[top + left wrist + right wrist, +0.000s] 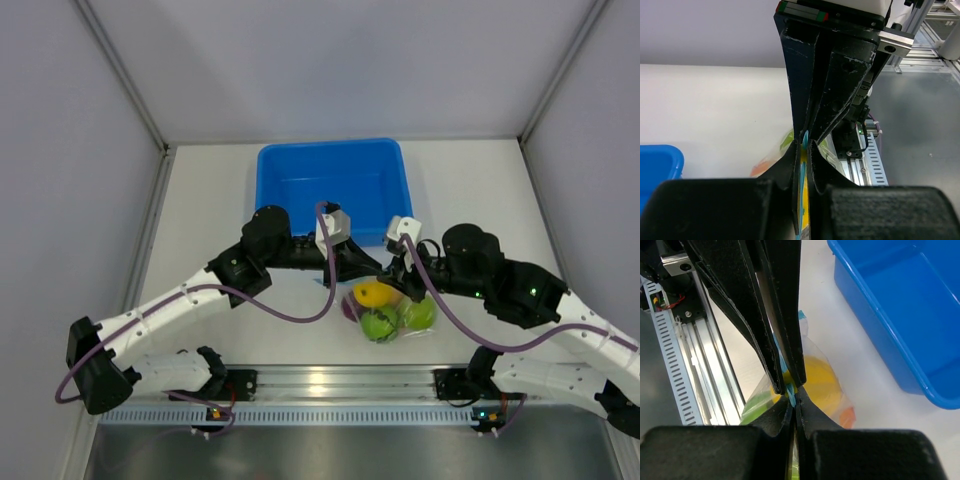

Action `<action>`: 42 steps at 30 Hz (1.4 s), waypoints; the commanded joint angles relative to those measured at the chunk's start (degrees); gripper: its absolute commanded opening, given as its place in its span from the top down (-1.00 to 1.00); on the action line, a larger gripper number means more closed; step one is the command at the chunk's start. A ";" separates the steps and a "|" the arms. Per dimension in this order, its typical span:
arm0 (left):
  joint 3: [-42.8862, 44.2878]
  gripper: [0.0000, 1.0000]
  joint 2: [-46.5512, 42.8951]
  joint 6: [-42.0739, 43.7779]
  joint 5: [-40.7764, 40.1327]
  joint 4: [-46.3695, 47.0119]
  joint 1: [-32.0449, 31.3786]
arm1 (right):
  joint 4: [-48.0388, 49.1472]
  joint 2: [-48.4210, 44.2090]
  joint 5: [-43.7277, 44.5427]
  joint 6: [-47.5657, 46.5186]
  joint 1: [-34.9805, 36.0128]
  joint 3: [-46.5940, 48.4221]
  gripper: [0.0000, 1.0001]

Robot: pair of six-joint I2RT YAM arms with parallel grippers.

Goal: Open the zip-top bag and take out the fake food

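Observation:
The zip-top bag (pixel 385 312) lies on the white table in front of the blue tub. Fake food shows through its clear plastic: a yellow fruit (pixel 375 293), lime green ones (pixel 378 325) and a purple one (pixel 350 308). My left gripper (pixel 372 270) and right gripper (pixel 392 274) meet over the bag's top edge. In the left wrist view my left gripper (pixel 804 150) is shut on the teal zipper strip (pixel 803 175). In the right wrist view my right gripper (pixel 794 395) pinches the same strip (pixel 789 386), with the yellow fruit (pixel 820 377) just beyond it.
A blue tub (pixel 330 180) stands right behind the bag, its near wall close to both wrists (pixel 900 305). An aluminium rail (pixel 340 380) runs along the table's near edge. Grey walls enclose the table on the left, right and back.

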 commanded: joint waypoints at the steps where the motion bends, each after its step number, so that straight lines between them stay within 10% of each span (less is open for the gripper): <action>1: -0.34 1.00 0.43 1.29 -0.36 1.94 -0.09 | 2.72 -1.16 1.94 1.42 0.64 3.27 1.00; 42: -19.94 1.00 -8.18 0.68 -8.45 2.21 10.63 | -13.63 -14.78 17.33 4.41 -1.65 12.50 1.00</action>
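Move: The left hand already pinches the zip's small yellow slider; the zip's free left end lies roughly 11 cm to its left and 8 cm below. In the bag hanging beneath, the yellow fruit is about 1 cm back, 1 cm left and 8 cm below, the purple onion 1 cm back and 5 cm left, and the green pear 2 cm back and 7 cm right. From the right hand, shut on the zip's right end, that left end lies about 12 cm left, 1 cm back and 4 cm lower. From fingertips almost touching, the two hands draw apart along the zip, slowly at first: the left, keeping its pinch on the yellow slider, sinks about 9 cm while going left and forward some 5 cm each, towards the zip's left end and turning a little counter-clockwise. The right keeps the zip's right end shut in its fingers and pulls some 10 cm to the right, rising clearly as it goes and swinging its wrist clockwise, so the teal strip is stretched between the hands. ##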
